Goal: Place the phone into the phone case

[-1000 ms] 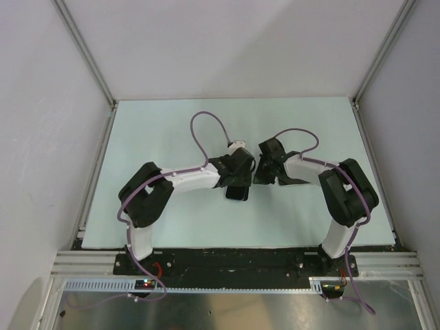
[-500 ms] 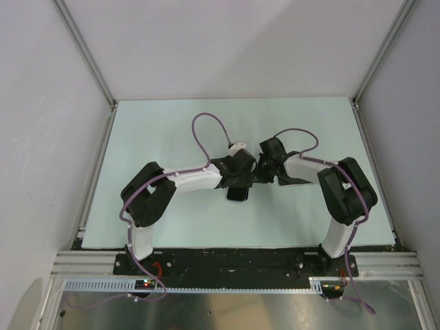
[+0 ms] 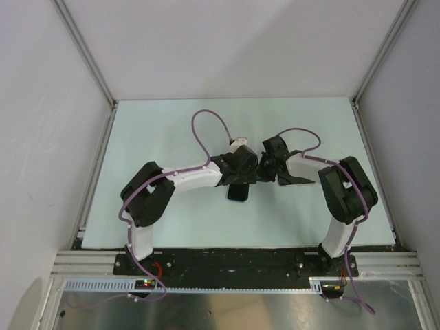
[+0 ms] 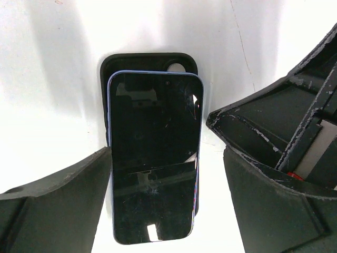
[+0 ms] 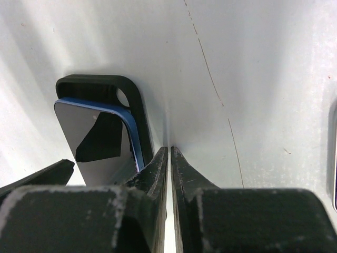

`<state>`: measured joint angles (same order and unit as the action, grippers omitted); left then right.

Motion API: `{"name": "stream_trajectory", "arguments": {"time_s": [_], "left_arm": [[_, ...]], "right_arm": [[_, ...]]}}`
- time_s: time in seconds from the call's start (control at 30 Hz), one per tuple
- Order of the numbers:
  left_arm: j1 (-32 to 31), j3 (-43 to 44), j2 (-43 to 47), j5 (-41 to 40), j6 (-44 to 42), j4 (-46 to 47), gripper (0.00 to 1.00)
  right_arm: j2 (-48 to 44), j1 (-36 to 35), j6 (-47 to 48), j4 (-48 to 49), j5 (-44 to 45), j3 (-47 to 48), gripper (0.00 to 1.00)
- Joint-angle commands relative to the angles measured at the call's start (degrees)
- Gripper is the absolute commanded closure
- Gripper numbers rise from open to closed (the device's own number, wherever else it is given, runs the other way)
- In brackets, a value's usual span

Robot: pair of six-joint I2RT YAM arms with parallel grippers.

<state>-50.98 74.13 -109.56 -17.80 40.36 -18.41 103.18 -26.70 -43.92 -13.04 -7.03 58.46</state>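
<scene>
The phone (image 4: 152, 158), dark screen up with a blue edge, lies on the black phone case (image 4: 137, 62), slightly askew; the case rim and camera hole show past its far end. My left gripper (image 4: 167, 158) is open, one finger on each side of the phone, holding nothing. My right gripper (image 5: 169, 150) is shut and empty, its tips on the table against the case's right edge (image 5: 138, 113). The phone's blue corner (image 5: 126, 118) stands above the rim there. From above, both grippers (image 3: 240, 180) (image 3: 263, 172) meet over the phone (image 3: 238, 193).
A pale green mat (image 3: 158, 130) covers the table, with white walls and metal frame posts (image 3: 86, 51) around it. The right gripper's fingers (image 4: 263, 121) crowd close beside my left gripper's right finger.
My left gripper has opened wider around the phone. The right gripper has barely moved, up against the case's side.
</scene>
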Motion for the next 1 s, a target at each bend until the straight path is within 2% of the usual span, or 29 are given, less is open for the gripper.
{"name": "stream_trajectory", "arguments": {"time_s": [0.0, 0.2, 0.37, 0.6, 0.67, 0.97], "left_arm": [[0.0, 1.8, 3.0, -2.2, -1.2, 0.9, 0.09], [3.9, -3.2, 9.2, -3.6, -2.7, 0.9, 0.12], [7.5, -7.9, 11.5, -3.0, -4.2, 1.0, 0.29], [8.3, -12.1, 9.5, -1.5, -4.8, 2.0, 0.52], [8.1, -12.7, 8.6, -0.3, -4.7, 2.7, 0.56], [5.6, -13.3, 6.7, 1.5, -3.8, 4.9, 0.61]], "right_arm": [[0.5, 0.6, 1.0, -0.2, 0.7, -0.4, 0.89], [-0.6, 1.1, 1.6, -0.2, 0.7, -0.2, 0.88], [-0.8, 0.3, 2.2, 0.1, 1.3, 0.4, 0.86], [1.6, -1.2, 2.9, -1.5, 3.1, 3.6, 0.86], [2.5, -1.4, 3.2, -1.9, 3.3, 4.6, 0.86], [4.9, -3.1, 3.3, -2.2, 3.6, 5.9, 0.86]]}}
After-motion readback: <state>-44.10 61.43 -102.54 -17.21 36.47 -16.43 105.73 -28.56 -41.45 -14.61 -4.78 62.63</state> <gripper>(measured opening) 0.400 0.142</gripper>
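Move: The phone lies loosely on the phone case, between the left gripper's open fingers, about 4 cm below them, 2 cm back and 1 cm to the left. The case's middle sits about 1 cm farther out than the phone's. From the right hand, low by the case's right side, the phone is some 7 cm left and 2 cm back, nearly level in height; a dark slab lies about 14 cm to its right, straight across. Bring the left gripper up about 3 cm off the phone and over its left long edge, some 9 cm to the left, then sink about 5 cm to the bare table beside it, easing back a little as the fingers close to under half open. Meanwhile edge the nearly shut right fingers about 1 cm left and forward, low over the table, towards the case's right edge. ##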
